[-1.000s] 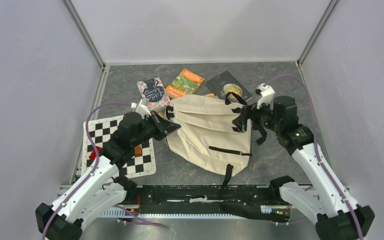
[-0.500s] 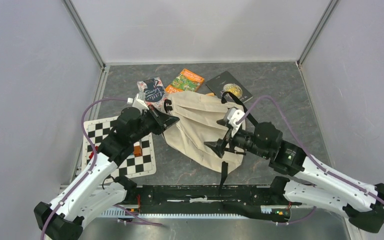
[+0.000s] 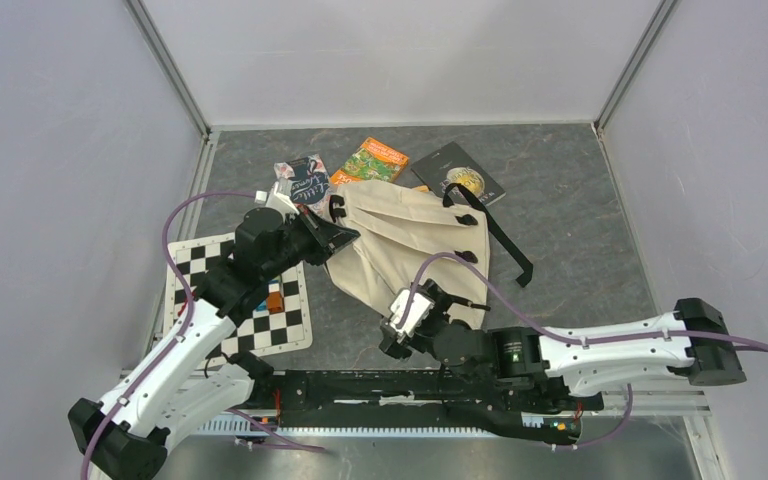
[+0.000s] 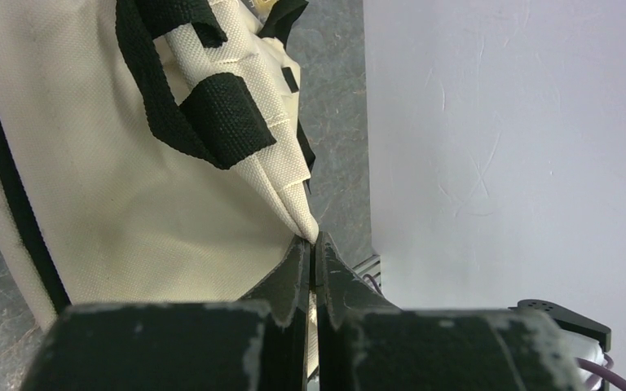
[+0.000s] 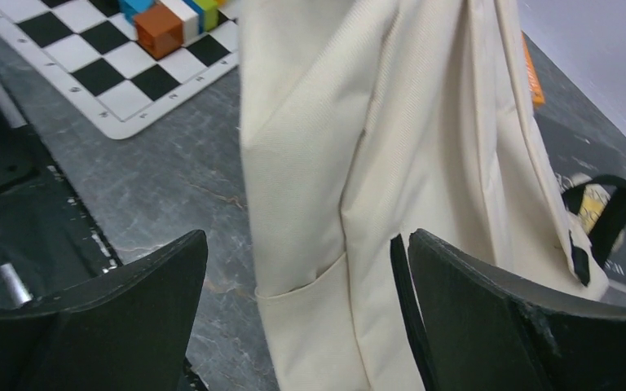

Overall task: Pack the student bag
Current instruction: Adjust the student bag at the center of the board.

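Note:
The student bag (image 3: 410, 245) is a cream fabric backpack with black straps, lying slumped in the middle of the grey table. My left gripper (image 3: 343, 240) is at its left upper edge. In the left wrist view this gripper (image 4: 316, 244) is shut on a folded cream edge of the bag (image 4: 130, 187), just below a black strap loop (image 4: 204, 114). My right gripper (image 3: 412, 325) hovers low at the bag's near end. Its fingers (image 5: 306, 238) stand wide open on either side of the bag's lower corner (image 5: 318, 147), holding nothing.
Three books lie at the back: a dark floral one (image 3: 305, 180), an orange-green one (image 3: 372, 160) and a black one (image 3: 460, 172). A checkered mat (image 3: 210, 270) with coloured blocks (image 3: 275, 298) lies left. A loose black strap (image 3: 505, 235) trails right of the bag. The black rail (image 3: 360, 385) runs along the near edge.
My right arm has swung from the bag's right side down to its near end, low over the rail. The bag has shifted slightly left. The left gripper keeps its hold.

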Motion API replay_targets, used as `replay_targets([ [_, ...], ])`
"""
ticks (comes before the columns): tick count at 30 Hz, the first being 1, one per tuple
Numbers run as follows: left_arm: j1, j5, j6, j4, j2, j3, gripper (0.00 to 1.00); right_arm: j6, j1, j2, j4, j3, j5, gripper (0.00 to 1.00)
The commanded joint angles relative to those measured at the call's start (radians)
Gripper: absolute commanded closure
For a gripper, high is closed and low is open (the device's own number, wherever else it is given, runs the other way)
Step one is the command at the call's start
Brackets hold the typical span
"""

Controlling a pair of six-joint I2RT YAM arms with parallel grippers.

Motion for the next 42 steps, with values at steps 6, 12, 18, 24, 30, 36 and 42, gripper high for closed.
replay_targets([
  [6, -0.001, -0.027, -0.008, 0.061, -0.012, 0.077, 0.98, 0.055, 0.006, 0.175, 0.096, -0.004, 0.295, 0.02],
  [12, -0.001, -0.023, 0.001, 0.049, -0.021, 0.080, 0.98, 0.093, -0.017, 0.231, 0.100, 0.008, 0.329, 0.02],
  [18, 0.000, -0.019, 0.113, -0.054, -0.014, 0.134, 0.96, 0.031, -0.046, 0.163, 0.096, 0.012, 0.337, 0.81],
  [24, 0.000, 0.024, 0.404, -0.280, 0.069, 0.352, 0.18, -0.042, -0.145, 0.049, -0.132, 0.155, 0.270, 1.00],
  [30, 0.000, 0.073, 0.741, -0.439, 0.110, 0.578, 0.00, -0.068, -0.261, -0.007, -0.422, 0.383, 0.077, 1.00],
  [36, -0.001, 0.251, 1.013, -0.400, 0.057, 0.517, 0.00, -0.100, -0.337, 0.074, -0.736, 0.712, -0.131, 1.00],
  [42, -0.001, 0.411, 1.130, -0.345, 0.022, 0.464, 0.00, -0.091, -0.360, 0.160, -0.921, 0.942, -0.203, 1.00],
])
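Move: The right hand is open, with the near-left edge of the student bag about 4 cm ahead of it, 1 cm to its right and 5 cm below. The brown block on the chessboard is level with that hand, roughly 25 cm to its left and 10 cm down. The left hand still pinches the bag; from it that near edge lies some 10 cm back, 9 cm right and 10 cm lower. The flowered book is 10 cm ahead and 9 cm left of the left hand, the orange book 13 cm ahead and 3 cm right, both about 15 cm below. The right hand sinks about 5 cm while easing forward onto the bag's near-left edge, shuts its fingers on the cloth and hoists it some 19 cm, swinging forward and to the right, then drifting slightly back. As the right hand closes, the left hand, still until then, opens wide and lets go of the bag, rises about 12 cm, then draws back towards its base and rolls some 55 degrees with its left side going up, staying open beside the raised cloth. ##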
